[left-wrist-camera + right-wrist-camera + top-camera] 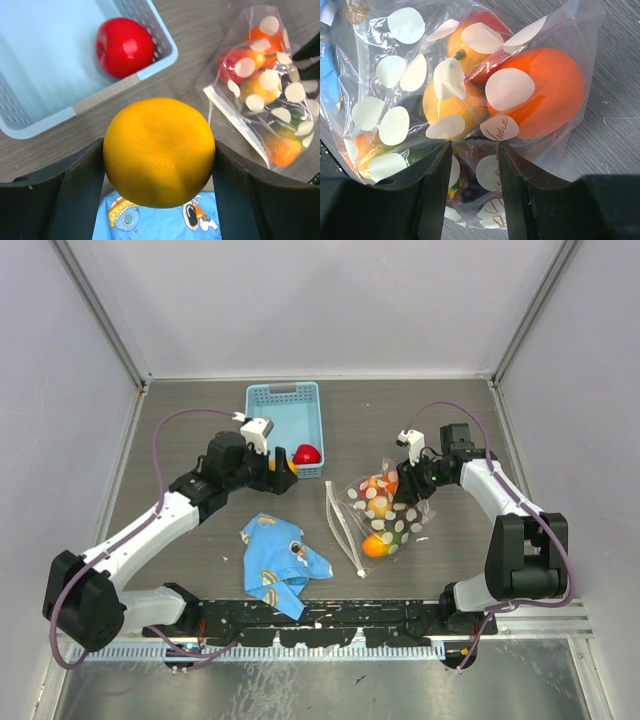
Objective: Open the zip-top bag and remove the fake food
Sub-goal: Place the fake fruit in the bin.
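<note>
The zip-top bag (388, 508) lies right of centre, its white zip strip (344, 530) on its left side. Fake food shows through the dotted plastic: an orange piece (540, 95), a yellow one (445, 107), a dark purple one (470, 182). My right gripper (474, 170) is shut on the bag's upper right part, the dark piece bulging between its jaws. My left gripper (159, 167) is shut on a yellow-orange fruit (159, 150), just off the near right corner of the basket (125, 86). A red apple (124, 47) lies inside that corner.
The light blue slotted basket (283, 410) stands at the back centre. A blue cartoon-print cloth (280, 560) lies crumpled near the front, below my left gripper (283, 468). Grey walls close in the table on three sides.
</note>
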`<state>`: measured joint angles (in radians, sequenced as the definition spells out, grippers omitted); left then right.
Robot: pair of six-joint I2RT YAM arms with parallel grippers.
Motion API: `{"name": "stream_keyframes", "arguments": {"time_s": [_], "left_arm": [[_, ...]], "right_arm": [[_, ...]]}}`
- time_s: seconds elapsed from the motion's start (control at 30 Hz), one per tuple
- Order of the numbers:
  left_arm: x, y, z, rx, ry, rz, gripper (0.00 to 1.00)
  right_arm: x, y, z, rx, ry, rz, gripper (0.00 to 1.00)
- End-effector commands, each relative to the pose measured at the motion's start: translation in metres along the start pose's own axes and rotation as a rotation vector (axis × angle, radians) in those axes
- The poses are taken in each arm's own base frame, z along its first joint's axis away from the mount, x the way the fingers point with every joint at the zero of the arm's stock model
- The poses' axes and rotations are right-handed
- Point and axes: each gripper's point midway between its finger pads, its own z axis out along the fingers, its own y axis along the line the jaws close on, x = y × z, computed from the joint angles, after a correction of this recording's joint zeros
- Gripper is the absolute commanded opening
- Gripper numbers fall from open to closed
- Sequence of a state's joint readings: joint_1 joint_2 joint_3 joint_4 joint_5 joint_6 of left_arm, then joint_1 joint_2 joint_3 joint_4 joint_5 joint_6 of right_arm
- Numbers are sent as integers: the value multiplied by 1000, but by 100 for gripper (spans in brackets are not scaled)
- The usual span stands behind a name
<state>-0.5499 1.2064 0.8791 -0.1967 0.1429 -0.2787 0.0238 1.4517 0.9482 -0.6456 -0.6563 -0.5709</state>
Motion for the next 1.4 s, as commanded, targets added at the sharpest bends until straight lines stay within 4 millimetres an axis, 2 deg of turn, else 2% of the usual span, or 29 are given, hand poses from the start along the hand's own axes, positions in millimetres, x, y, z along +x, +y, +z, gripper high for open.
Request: {"name": "stream_keyframes", "arguments": {"time_s": [0.0, 0.13, 0.17, 0.5, 0.93, 0.97, 1.13, 1.2, 1.27, 1.3, 1.37], "left_arm": [[-50, 5, 2, -10, -133, -23, 30], [-60, 20, 5, -70, -151, -39, 30], [-55, 26, 13, -92, -131, -44, 30], [-65, 64, 36, -264, -143, -83, 29], [-76, 103, 72, -432, -129, -147, 37], [-77, 107, 74, -451, -124, -150, 39], [-74, 124, 83, -550, -74, -160, 63], [-72, 129, 87, -578, -46, -161, 78], [-72, 134, 90, -603, -30, -166, 86], [-73, 136, 90, -613, -25, -172, 99], [-75, 137, 91, -619, -25, -175, 98]], "right_arm": [[-16, 1, -10, 7, -52, -43, 48], [-16, 1, -10, 8, -51, -43, 48], [-16, 1, -10, 9, -51, -43, 48], [-16, 1, -10, 8, -50, -43, 48], [-16, 0, -10, 12, -48, -45, 48], [-16, 0, -10, 13, -50, -47, 48], [-16, 0, -11, 15, -50, -46, 48], [-16, 0, -10, 14, -48, -46, 48], [-16, 0, -10, 14, -48, -46, 48], [-16, 0, -10, 13, -49, -48, 48], [-16, 0, -10, 13, -49, -46, 49]]}}
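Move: My left hand already holds the orange-yellow fruit. The bin I'm taking it to has its middle about 22 cm ahead, 3 cm left and roughly 13 cm below. The red fruit already in it lies some 13 cm ahead and 5 cm right of my left hand; the blue cloth is about 18 cm back, straight behind. From my right hand, the bin's middle is around 20 cm ahead, 37 cm left and slightly lower. I carry the orange-yellow fruit forward about 16 cm over the bin's near wall, with some 5 cm of leftward drift, sinking about 4 cm after a level start. My left wrist swings roughly 30 degrees counter-clockwise on the way, and at the very end the fingers spread and let go of the fruit over the bin's near-left part. ##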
